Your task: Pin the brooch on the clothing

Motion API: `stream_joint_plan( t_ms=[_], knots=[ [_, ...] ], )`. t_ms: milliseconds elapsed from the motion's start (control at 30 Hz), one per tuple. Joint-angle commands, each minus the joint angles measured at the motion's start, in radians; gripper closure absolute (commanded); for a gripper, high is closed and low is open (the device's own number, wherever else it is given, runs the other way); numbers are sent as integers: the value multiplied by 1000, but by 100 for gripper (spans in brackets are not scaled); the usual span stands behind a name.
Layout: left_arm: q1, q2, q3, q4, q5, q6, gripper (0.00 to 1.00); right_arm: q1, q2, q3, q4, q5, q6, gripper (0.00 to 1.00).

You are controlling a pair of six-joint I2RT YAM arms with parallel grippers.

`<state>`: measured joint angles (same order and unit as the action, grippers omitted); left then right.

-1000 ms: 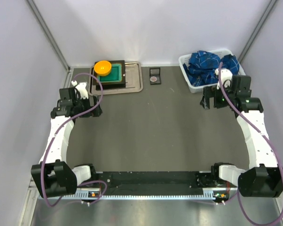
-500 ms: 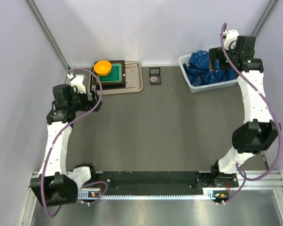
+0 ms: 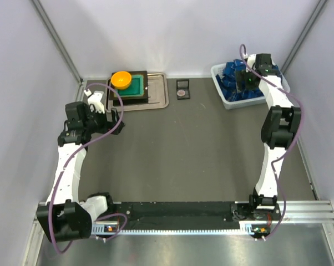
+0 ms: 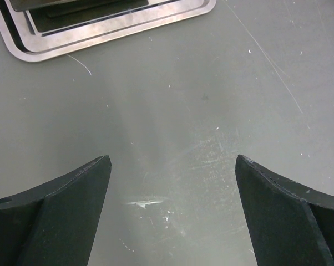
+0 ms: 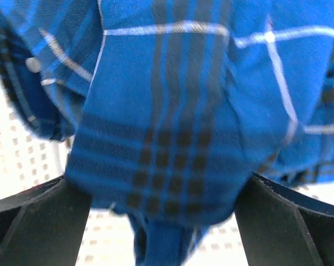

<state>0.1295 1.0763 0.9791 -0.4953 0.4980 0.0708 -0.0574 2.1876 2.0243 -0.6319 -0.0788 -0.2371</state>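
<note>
The clothing [image 3: 233, 75], a blue plaid shirt, lies crumpled in a white basket [image 3: 228, 102] at the back right. My right gripper [image 3: 246, 82] is down in that basket. In the right wrist view, a bulging fold of the clothing [image 5: 167, 111] fills the space between my right gripper's [image 5: 161, 183] widely open jaws. The brooch [image 3: 182, 94], a small round dull disc, sits in a little dark case at the back centre of the table. My left gripper [image 3: 115, 116] hovers open over bare table just in front of the metal tray; between its fingers [image 4: 172, 160] there is nothing.
A metal tray [image 3: 157, 103] at the back left holds a green block [image 3: 136, 85] with an orange round dish [image 3: 121, 78] on it. The tray's corner [image 4: 117, 27] shows at the top of the left wrist view. The basket's perforated white floor [image 5: 23, 155] shows under the shirt.
The right arm has swung up and back from beside the basket, and its gripper has come down onto the shirt. The left gripper has shifted slightly to the right. Both stayed open.
</note>
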Motion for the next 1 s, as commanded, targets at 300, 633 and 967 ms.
stream_joint_plan(
  t_ms=[300,633,967],
  knots=[
    [-4,63,-5,34,40,34,2,-5,158,108,120,74,-47,52],
    [-2,91,82,17,-16,-25,2,-4,-279,94,116,-58,-16,100],
    [-1,39,138,14,-41,-68,1,43,-621,227,92,-263,103,100]
  ],
)
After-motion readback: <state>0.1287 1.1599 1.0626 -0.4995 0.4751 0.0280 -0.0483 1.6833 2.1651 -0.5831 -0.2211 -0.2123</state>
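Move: The clothing lies bunched almost under the right hand, its middle about 3 cm ahead, 3 cm to the right and 8 cm below. The white basket around it has its middle some 3 cm ahead, 4 cm right and 10 cm down. The brooch in its small case is level with the right hand, roughly 35 cm to its left and 13 cm lower. From the left hand the clothing is about 28 cm ahead, 61 cm right and 16 cm below. The clothing is pinched as the open right hand sinks about 7 cm into it, easing forward, and shuts its fingers. The hand then hoists it fast, some 40 cm up and roughly 11 cm back with a slight drift left, the fingers tipping up some 40 degrees to near level. The left hand, open and empty, dips about 3 cm and comes back up. ##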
